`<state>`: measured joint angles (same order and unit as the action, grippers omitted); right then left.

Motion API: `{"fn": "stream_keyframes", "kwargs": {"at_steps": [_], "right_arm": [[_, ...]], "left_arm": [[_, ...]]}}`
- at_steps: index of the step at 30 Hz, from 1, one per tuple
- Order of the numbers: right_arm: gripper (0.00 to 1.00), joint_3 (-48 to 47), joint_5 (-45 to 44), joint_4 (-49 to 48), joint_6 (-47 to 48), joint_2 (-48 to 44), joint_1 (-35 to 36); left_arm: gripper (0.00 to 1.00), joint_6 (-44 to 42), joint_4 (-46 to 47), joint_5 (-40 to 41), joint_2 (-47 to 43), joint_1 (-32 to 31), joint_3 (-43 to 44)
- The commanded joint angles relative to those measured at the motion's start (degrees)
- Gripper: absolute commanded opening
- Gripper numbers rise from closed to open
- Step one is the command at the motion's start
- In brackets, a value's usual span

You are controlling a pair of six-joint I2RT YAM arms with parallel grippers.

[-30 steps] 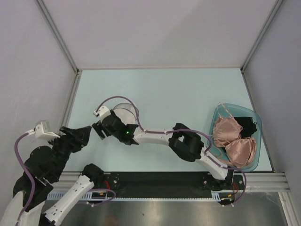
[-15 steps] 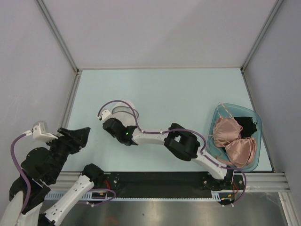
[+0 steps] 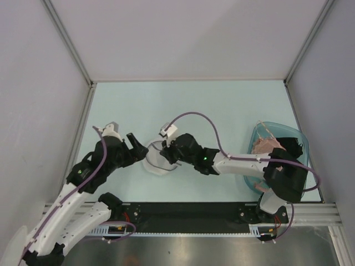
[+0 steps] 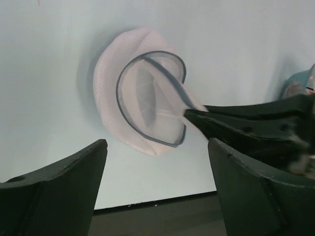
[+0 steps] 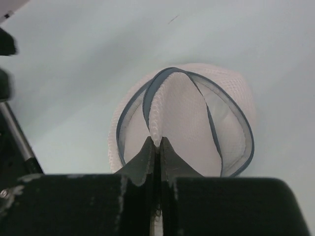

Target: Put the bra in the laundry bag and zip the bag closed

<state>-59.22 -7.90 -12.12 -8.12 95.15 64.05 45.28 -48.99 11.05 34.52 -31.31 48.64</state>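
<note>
The laundry bag (image 3: 157,159) lies open on the table, a white mesh pod with a dark zip rim. My right gripper (image 3: 168,151) is shut on a fold of its mesh; the right wrist view shows the bag (image 5: 197,113) pinched at my closed tips (image 5: 157,145). My left gripper (image 3: 137,148) is open and empty just left of the bag. The left wrist view shows the bag (image 4: 142,105) ahead of my spread fingers (image 4: 64,182), with the right gripper's fingers (image 4: 246,125) reaching in. The pink satin bra (image 3: 265,145) lies in the basin, partly hidden by my right arm.
The translucent teal basin (image 3: 277,125) stands at the table's right edge and also holds a black garment (image 3: 293,146). My right arm's elbow (image 3: 285,180) hangs over the basin's near part. Grey walls enclose the table on three sides. The table's front edge shows in the left wrist view (image 4: 147,205).
My right gripper has pulled the laundry bag rightward and nearer, its elbow now over the basin. My left arm has swung in from the far left to just beside the bag.
</note>
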Motion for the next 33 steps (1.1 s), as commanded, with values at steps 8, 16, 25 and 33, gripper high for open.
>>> {"fn": "stream_keyframes", "kwargs": {"at_steps": [8,16,25,33], "right_arm": [[0.0,26.07,14.58,-19.43,-16.92,-20.26,-8.94],[0.0,26.7,15.46,-18.56,-18.69,-23.17,-9.82],[0.0,27.14,16.34,-18.03,-21.41,-26.68,-10.7],[0.0,24.24,-2.36,-5.3,-32.82,-29.84,-17.02]], "left_arm": [[0.79,-0.18,24.11,-15.52,17.14,5.29,-10.32],[0.66,-0.89,34.74,-24.31,23.48,5.12,-15.95],[0.54,-1.68,33.52,-18.52,32.18,3.45,-14.37],[0.0,-1.07,29.05,-12.93,22.28,3.45,-11.3]]}}
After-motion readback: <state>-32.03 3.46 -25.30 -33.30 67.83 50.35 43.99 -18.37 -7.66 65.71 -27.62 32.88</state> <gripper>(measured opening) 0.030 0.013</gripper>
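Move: The laundry bag's middle is roughly 5 cm ahead of the open left hand, 8 cm to its right and 17 cm below. From that same left hand, the raised rim, already pinched in the right fingers, is about 2 cm ahead, 8 cm to the right and some 7 cm lower. The bag's middle lies around 9 cm below the right hand, about 2 cm ahead and 1 cm to its left. The left fingers pinch the laundry bag's grey-trimmed edge, closing from wide open after the hand sinks about 15 cm, goes 7 cm right and a little forward, and tips some 20 degrees steeper. The right hand keeps its pinch on the rim and draws it about 11 cm right, first dipping slightly, then rising to end 4 cm higher, its fingers tilting nearer level. ##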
